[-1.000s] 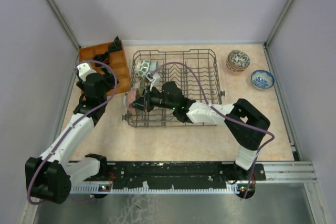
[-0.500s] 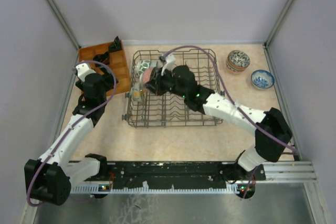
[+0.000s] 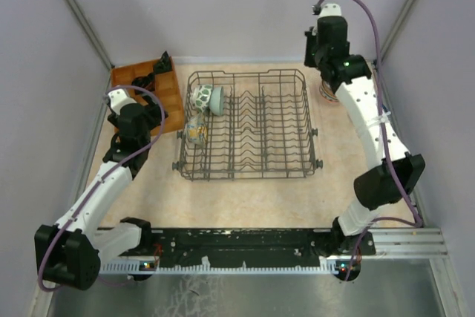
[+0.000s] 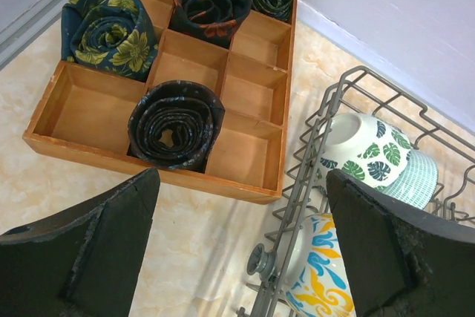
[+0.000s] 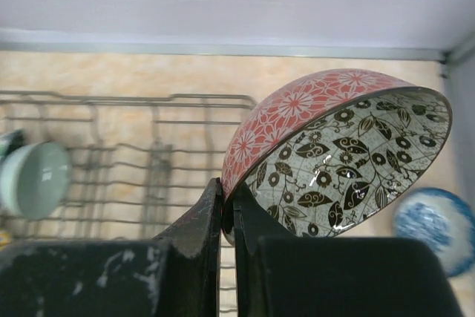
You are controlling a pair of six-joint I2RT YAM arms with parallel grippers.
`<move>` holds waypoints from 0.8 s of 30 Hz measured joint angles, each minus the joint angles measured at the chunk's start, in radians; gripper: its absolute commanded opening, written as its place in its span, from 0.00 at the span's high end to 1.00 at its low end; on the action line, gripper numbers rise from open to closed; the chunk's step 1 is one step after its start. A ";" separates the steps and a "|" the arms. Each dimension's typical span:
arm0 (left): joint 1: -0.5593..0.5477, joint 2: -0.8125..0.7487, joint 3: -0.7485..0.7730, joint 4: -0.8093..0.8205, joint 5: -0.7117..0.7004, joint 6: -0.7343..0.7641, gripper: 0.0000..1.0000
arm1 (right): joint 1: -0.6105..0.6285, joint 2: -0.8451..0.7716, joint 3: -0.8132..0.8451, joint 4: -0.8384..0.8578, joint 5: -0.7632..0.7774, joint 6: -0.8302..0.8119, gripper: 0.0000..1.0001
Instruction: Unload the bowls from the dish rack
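Observation:
The dish rack (image 3: 252, 155) stands mid-table, and three bowls lean at its left end: a green-leaf bowl (image 4: 364, 150), a pale green one (image 4: 417, 180) and a blue-and-yellow one (image 4: 326, 276). My right gripper (image 5: 228, 191) is shut on the rim of a red-orange flowered bowl (image 5: 341, 157) with black leaves inside. It holds the bowl high over the back right corner. Below it lies a blue bowl (image 5: 434, 220). My left gripper (image 4: 241, 257) hangs open over the table beside the rack's left edge, holding nothing.
An orange-brown compartment tray (image 4: 230, 87) with rolled dark cloths sits at the back left, close to the rack. A stack of bowls (image 3: 324, 93) shows partly behind my right arm (image 3: 367, 120). Grey walls close in the back and both sides.
My right arm has lifted the red-orange bowl out of the rack's left end and swung it up to the back right. The left arm has stayed put.

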 measured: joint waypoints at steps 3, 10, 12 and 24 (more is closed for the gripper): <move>0.000 0.003 0.000 0.002 0.004 0.000 0.01 | -0.088 0.073 0.106 -0.104 0.035 -0.027 1.00; 0.000 0.020 0.000 0.007 0.015 0.000 0.01 | -0.265 0.263 0.248 -0.314 0.107 -0.075 1.00; 0.000 0.032 0.002 0.012 0.019 0.000 0.01 | -0.295 0.310 0.262 -0.364 0.122 -0.080 1.00; 0.000 0.110 0.078 0.021 0.046 0.005 0.01 | -0.397 0.415 0.274 -0.474 0.126 -0.100 1.00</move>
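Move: The right hand holds the pink bowl high behind the rack. The lone blue bowl lies about 24 cm to its right, only some 2 cm farther out and roughly 32 cm lower. The bowl stack is about 11 cm right and 9 cm ahead, 28 cm down; the dish rack's middle is 21 cm left, 8 cm back and 28 cm down. From the left hand, the blue bowl is around 77 cm right, 10 cm ahead, 19 cm below. Rightward and down, the right hand carries the already pinched pink bowl past the near side of the bowl stack towards the blue bowl, some 21 cm across and 15 cm lower. It tips its fingers down by about 35 degrees and swings them clockwise, slowing late, grip kept shut. The empty left hand, still open, eases a little forward. ##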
